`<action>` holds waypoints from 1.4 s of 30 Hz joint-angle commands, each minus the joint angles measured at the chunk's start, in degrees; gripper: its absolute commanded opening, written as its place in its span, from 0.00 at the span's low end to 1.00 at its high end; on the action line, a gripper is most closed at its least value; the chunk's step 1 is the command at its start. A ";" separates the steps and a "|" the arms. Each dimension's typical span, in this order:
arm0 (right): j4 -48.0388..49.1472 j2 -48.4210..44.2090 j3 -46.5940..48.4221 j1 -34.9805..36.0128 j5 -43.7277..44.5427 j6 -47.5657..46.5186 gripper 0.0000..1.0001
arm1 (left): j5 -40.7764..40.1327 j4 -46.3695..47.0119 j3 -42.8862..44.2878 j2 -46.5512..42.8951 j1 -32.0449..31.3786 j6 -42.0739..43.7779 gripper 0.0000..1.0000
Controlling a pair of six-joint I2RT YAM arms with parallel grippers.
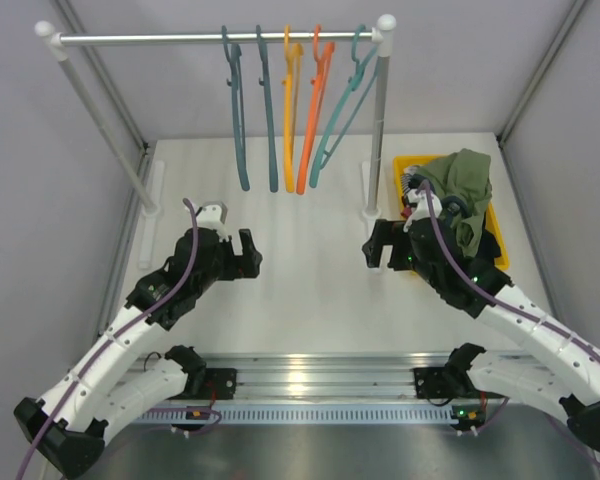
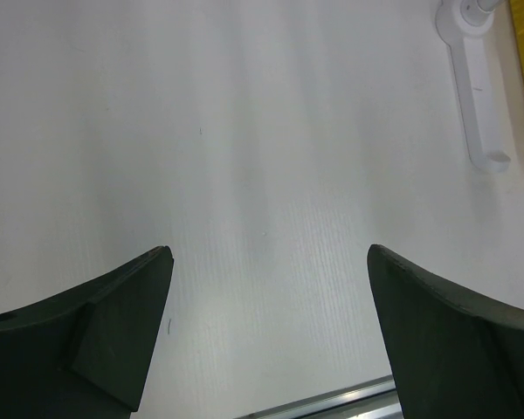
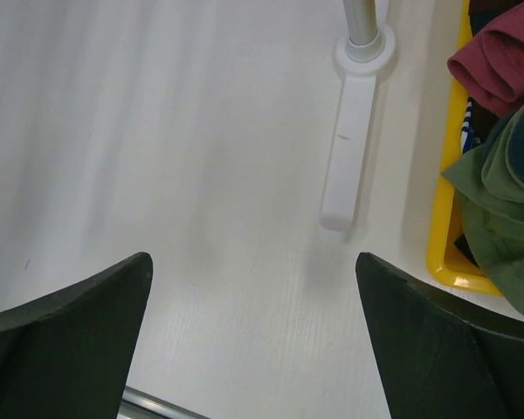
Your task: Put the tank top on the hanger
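Observation:
The olive-green tank top [image 1: 467, 180] lies crumpled on a pile in a yellow bin [image 1: 404, 172] at the right; the right wrist view shows its green folds [image 3: 498, 205] over the bin's rim. Two slate-teal hangers [image 1: 237, 120] [image 1: 270, 120] hang side by side on the rail [image 1: 140, 39], and I cannot tell which is the task's hanger. My right gripper [image 1: 373, 247] hovers open over bare table just left of the bin, its fingers [image 3: 79, 323] wide apart. My left gripper [image 1: 248, 252] is open over the table's left middle, nothing between its fingers [image 2: 113, 323].
A yellow hanger, an orange one [image 1: 302, 110] and a lighter green-teal one [image 1: 342, 110] share the rail. A maroon garment [image 3: 498, 57] lies in the bin. The rack's right post [image 1: 380, 120] and white foot [image 3: 348, 157] stand ahead of my right gripper, beside the bin; the left post [image 1: 110, 125] slants at the left.

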 commanded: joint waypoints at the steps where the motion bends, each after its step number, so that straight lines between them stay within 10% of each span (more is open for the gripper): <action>1: -2.62 0.37 4.35 0.50 2.45 0.03 1.00 | 0.69 1.81 -0.22 -0.54 -0.01 0.73 0.98; 10: -19.76 3.71 16.30 -9.04 15.37 1.45 1.00 | 2.01 0.92 -0.14 -0.01 -0.01 0.20 0.98; 20: -11.88 13.02 17.45 -43.78 -5.77 -5.77 0.88 | 4.82 1.45 -0.31 -0.89 -0.01 0.38 0.98; 42: -6.77 39.57 30.20 -40.37 -5.02 -7.61 0.73 | 4.74 0.93 -0.49 -1.07 -0.10 0.29 0.98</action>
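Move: The green tank top lies heaped on the yellow basket, its middle about 15 cm ahead of the right hand, 21 cm to its right and 12 cm lower. A maroon cloth sticks out on that basket's left side, some 15 cm ahead of this hand and 11 cm to its right; the rack post's foot is about 16 cm straight ahead and 19 cm down. From the left hand, the tank top is about 16 cm ahead and 52 cm to the right. Heading for the green tank top, the right hand swings some 20 cm to the right, first lifting about 5 cm, then reaches forward over the basket for about 17 cm in all, dipping, rising slightly and sinking again at the end. It turns about 35 degrees clockwise and tips further down while the open fingers narrow to roughly three quarters; contact with the cloth can't be made out. ##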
